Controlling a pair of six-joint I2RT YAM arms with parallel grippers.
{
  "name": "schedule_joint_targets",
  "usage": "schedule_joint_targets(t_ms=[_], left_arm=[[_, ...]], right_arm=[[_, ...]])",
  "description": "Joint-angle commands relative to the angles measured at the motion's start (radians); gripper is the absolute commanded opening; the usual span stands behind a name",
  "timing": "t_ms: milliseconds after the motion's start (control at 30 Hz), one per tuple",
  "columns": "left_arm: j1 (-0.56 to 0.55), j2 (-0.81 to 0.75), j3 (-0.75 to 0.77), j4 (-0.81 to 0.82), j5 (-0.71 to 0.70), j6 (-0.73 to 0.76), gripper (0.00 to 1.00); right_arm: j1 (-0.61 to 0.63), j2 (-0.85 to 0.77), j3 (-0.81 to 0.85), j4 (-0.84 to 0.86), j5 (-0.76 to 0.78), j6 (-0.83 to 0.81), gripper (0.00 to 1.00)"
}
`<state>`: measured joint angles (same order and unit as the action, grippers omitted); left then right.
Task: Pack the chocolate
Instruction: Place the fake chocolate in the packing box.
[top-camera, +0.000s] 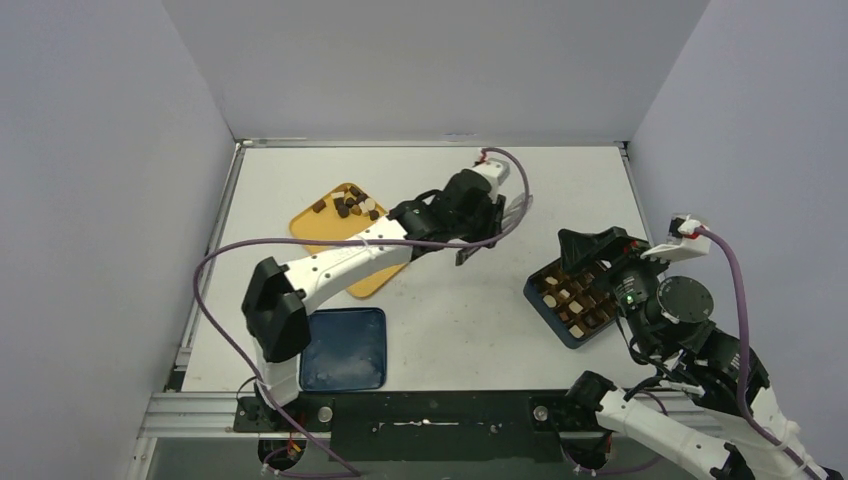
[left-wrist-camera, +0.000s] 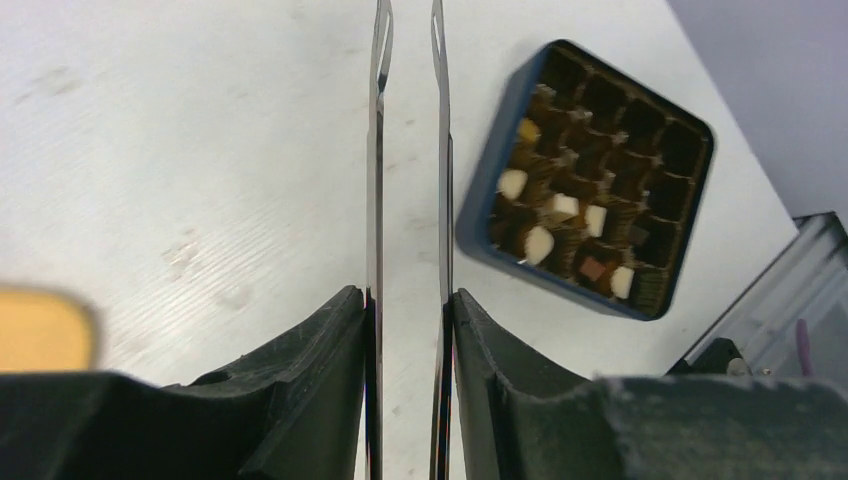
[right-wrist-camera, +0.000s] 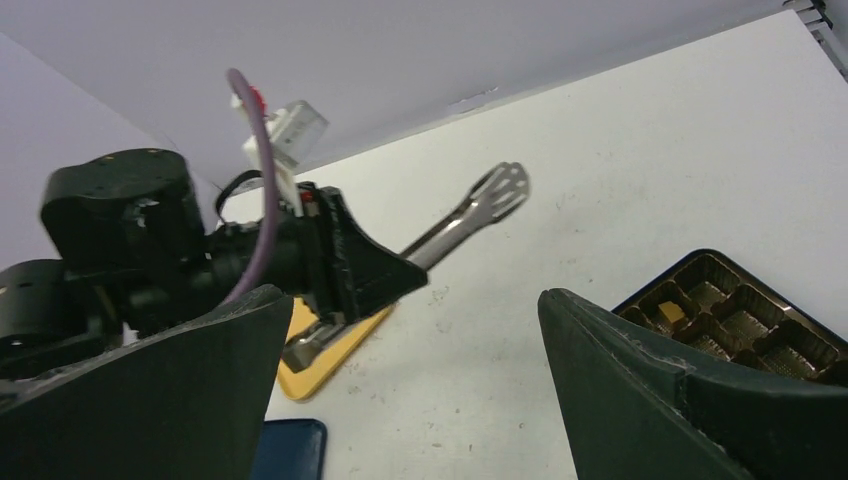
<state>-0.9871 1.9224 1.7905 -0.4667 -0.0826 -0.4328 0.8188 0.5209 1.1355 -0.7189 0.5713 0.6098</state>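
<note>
Loose chocolate (top-camera: 348, 205) lies in a small heap on the yellow tray (top-camera: 310, 225) at the back left. More chocolate (left-wrist-camera: 540, 243) sits in the cells of a dark blue box (left-wrist-camera: 480, 225) on the right. My left gripper (top-camera: 480, 225) hovers between tray and box, shut on long metal tongs (left-wrist-camera: 375, 200). The tongs' two arms run parallel with a narrow gap, and nothing shows between them. The tongs' slotted head (right-wrist-camera: 500, 190) points toward the back right. My right gripper (right-wrist-camera: 415, 293) stands wide open beside the box (top-camera: 572, 300), holding nothing.
A dark blue lid (top-camera: 345, 348) lies flat near the front left, just below the yellow tray. Grey walls close in the table on three sides. The left arm's purple cable loops over the table's left part.
</note>
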Motion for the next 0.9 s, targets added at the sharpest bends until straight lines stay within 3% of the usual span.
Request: schedule_joint_targets(t_ms=[0, 500, 667, 867], left_arm=[[0.102, -0.175, -0.164, 0.021, -0.060, -0.029, 0.32], [0.633, -0.450, -0.444, -0.111, -0.021, -0.018, 0.33], [0.754, -0.453, -0.487, -0.127, -0.028, 0.004, 0.33], [0.815, -0.410, -0.495, -0.129, -0.095, 0.035, 0.34]], right_arm=[[-0.002, 0.055, 0.045, -0.007, -0.012, -0.006, 1.00], [-0.002, 0.101, -0.079, 0.118, -0.097, 0.000, 1.00], [-0.003, 0.118, -0.093, 0.139, -0.106, -0.001, 1.00], [-0.002, 0.114, -0.110, 0.166, -0.115, 0.006, 1.00]])
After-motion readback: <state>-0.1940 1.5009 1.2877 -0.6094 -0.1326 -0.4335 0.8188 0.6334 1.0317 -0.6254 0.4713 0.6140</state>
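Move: The remaining fake chocolates on the yellow tray lie about 33 cm to the left of my left hand, 20 cm ahead and some 20 cm below. The tray's middle is some 32 cm left and 9 cm ahead. The packing box stands roughly 22 cm to my left hand's right and 7 cm back, also low. From my right hand the chocolates are about 32 cm ahead, 41 cm left and far below. Still holding the empty tongs at an unchanged opening, I swing my left hand away from the packing box, almost 40 cm left and some 9 cm forward, towards the chocolates, turning it about 45 degrees counter-clockwise so the tongs point forward, and sink a little late on. My wide-open right hand eases about 5 cm left and 4 cm down, and slightly forward. ##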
